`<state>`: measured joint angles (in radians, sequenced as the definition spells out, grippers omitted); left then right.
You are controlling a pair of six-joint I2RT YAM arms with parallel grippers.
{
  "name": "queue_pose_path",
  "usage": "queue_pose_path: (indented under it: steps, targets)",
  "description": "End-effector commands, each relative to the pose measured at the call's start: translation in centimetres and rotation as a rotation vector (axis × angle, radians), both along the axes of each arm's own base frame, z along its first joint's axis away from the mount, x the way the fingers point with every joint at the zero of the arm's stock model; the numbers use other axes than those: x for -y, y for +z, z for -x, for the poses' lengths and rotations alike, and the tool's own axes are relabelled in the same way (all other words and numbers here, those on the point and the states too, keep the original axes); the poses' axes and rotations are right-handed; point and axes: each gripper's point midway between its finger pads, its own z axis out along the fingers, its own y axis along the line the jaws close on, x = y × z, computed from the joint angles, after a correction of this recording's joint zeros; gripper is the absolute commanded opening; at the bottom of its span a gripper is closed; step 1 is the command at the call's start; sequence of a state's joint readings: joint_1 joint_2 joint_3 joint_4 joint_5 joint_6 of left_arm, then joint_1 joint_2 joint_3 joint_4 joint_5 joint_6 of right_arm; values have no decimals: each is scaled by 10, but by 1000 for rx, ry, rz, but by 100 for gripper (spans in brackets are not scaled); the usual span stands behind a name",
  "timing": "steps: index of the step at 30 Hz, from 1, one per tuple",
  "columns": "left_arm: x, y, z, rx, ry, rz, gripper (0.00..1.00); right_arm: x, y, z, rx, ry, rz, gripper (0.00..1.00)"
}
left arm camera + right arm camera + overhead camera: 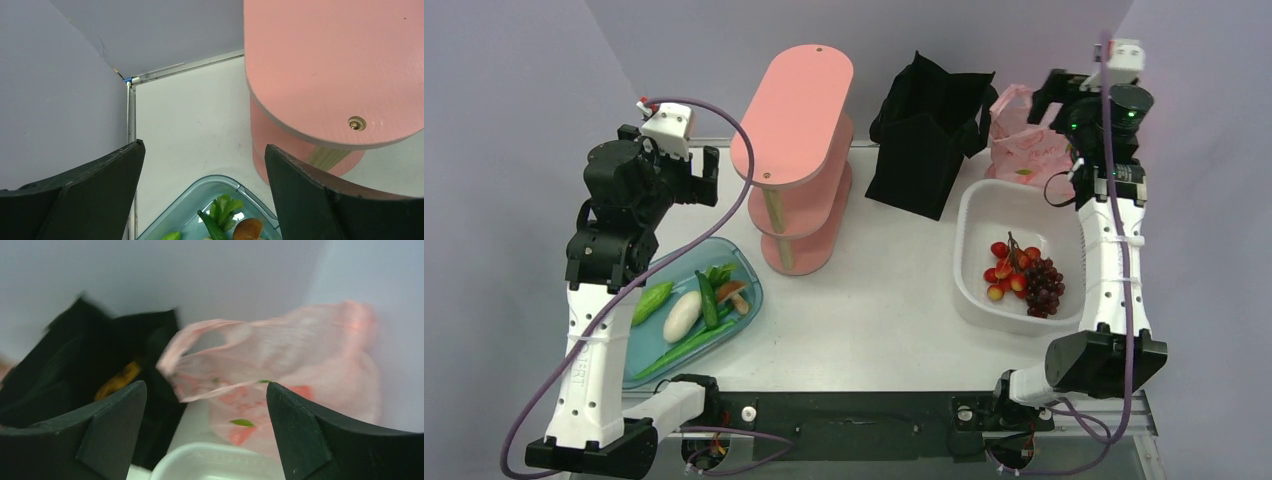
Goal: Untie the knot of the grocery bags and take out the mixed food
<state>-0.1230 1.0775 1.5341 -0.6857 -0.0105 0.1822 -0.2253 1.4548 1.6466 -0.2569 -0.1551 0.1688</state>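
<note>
The pink plastic bag (pixel 1025 143) lies at the back right, behind a white tub (pixel 972 215). In the right wrist view the pink bag (pixel 305 355) is blurred and its handle loop hangs loose. The black tote (pixel 924 130) stands left of it, with an orange packet (pixel 118 380) showing inside. My right gripper (pixel 1046 103) hovers above the pink bag, open and empty (pixel 206 390). The tub holds a dark red grape bunch (pixel 1044 283) and small red and yellow fruits (pixel 1004 272). My left gripper (pixel 702 172) is open and empty above a blue tray (pixel 742 262) that holds a white vegetable (pixel 682 315) and leafy greens (pixel 226 206).
A pink three-tier shelf (pixel 796 150) stands at mid table, close to the right of my left gripper (pixel 205 150). The tray (pixel 220 181) also holds a small cucumber (pixel 708 300) and a brown mushroom (pixel 248 229). Purple walls close in on both sides and at the back.
</note>
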Motion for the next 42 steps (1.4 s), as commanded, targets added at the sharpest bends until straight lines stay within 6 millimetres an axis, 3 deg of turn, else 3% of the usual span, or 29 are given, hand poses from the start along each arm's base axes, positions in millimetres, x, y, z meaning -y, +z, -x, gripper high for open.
queue_pose_path:
  steps: [1, 3, 5, 9, 12, 18, 20, 22, 24, 26, 27, 29, 33, 38, 42]
  targets:
    - [14, 11, -2, 31, -52, 39, 89, -121, -9, 12, -74, 482, 313, 85]
    - [17, 11, -1, 29, -65, 42, 89, -152, -19, 16, -105, 564, 424, 85]
    - [18, 13, 0, 31, -70, 42, 88, -171, -26, 18, -126, 622, 516, 86]
    - [14, 13, 5, 31, -55, 33, 88, -195, -47, 11, -189, 686, 693, 87]
    - [12, 13, 9, 32, -50, 29, 88, -200, -59, -3, -212, 685, 765, 87]
    - [8, 12, 17, 33, -40, 21, 87, -202, -81, -50, -256, 620, 765, 87]
    - [8, 12, 19, 33, -40, 20, 87, -205, -87, -54, -271, 636, 767, 85]
    - [6, 11, 19, 32, -36, 16, 87, -213, -99, -59, -294, 686, 768, 76]
    - [6, 11, 19, 31, -34, 17, 87, -225, -110, -52, -312, 778, 763, 65]
    - [7, 11, 19, 26, -39, 20, 87, -238, -120, -39, -334, 884, 770, 48]
    - [8, 12, 19, 24, -41, 21, 87, -240, -126, -31, -357, 923, 788, 30]
    - [9, 14, 17, 25, -49, 22, 87, -249, -130, -18, -367, 992, 807, 3]
    - [13, 19, 13, 25, -61, 30, 87, -267, -118, 9, -334, 1089, 787, 0]
    - [19, 24, 8, 40, -85, 49, 87, -289, -88, 52, -239, 1181, 761, 0]
    - [26, 28, 5, 62, -122, 62, 87, -297, -85, 87, -219, 1252, 741, 0]
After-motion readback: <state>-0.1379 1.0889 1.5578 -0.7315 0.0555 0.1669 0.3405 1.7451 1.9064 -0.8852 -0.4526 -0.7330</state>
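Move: The black bag's middle lies about 21 cm to the right hand's left, 9 cm ahead and 28 below, with its near rim higher and closer in. The pink grocery bag sits 8 cm ahead, 3 right and 32 below this hand; the white basket is 14 cm back, 1 left, 37 below. From the left hand the black bag is some 41 cm right, 22 ahead and 27 below. The right hand swings 27 cm left, sinks 15 turning counter-clockwise, pinches the black bag's near rim and draws back. ##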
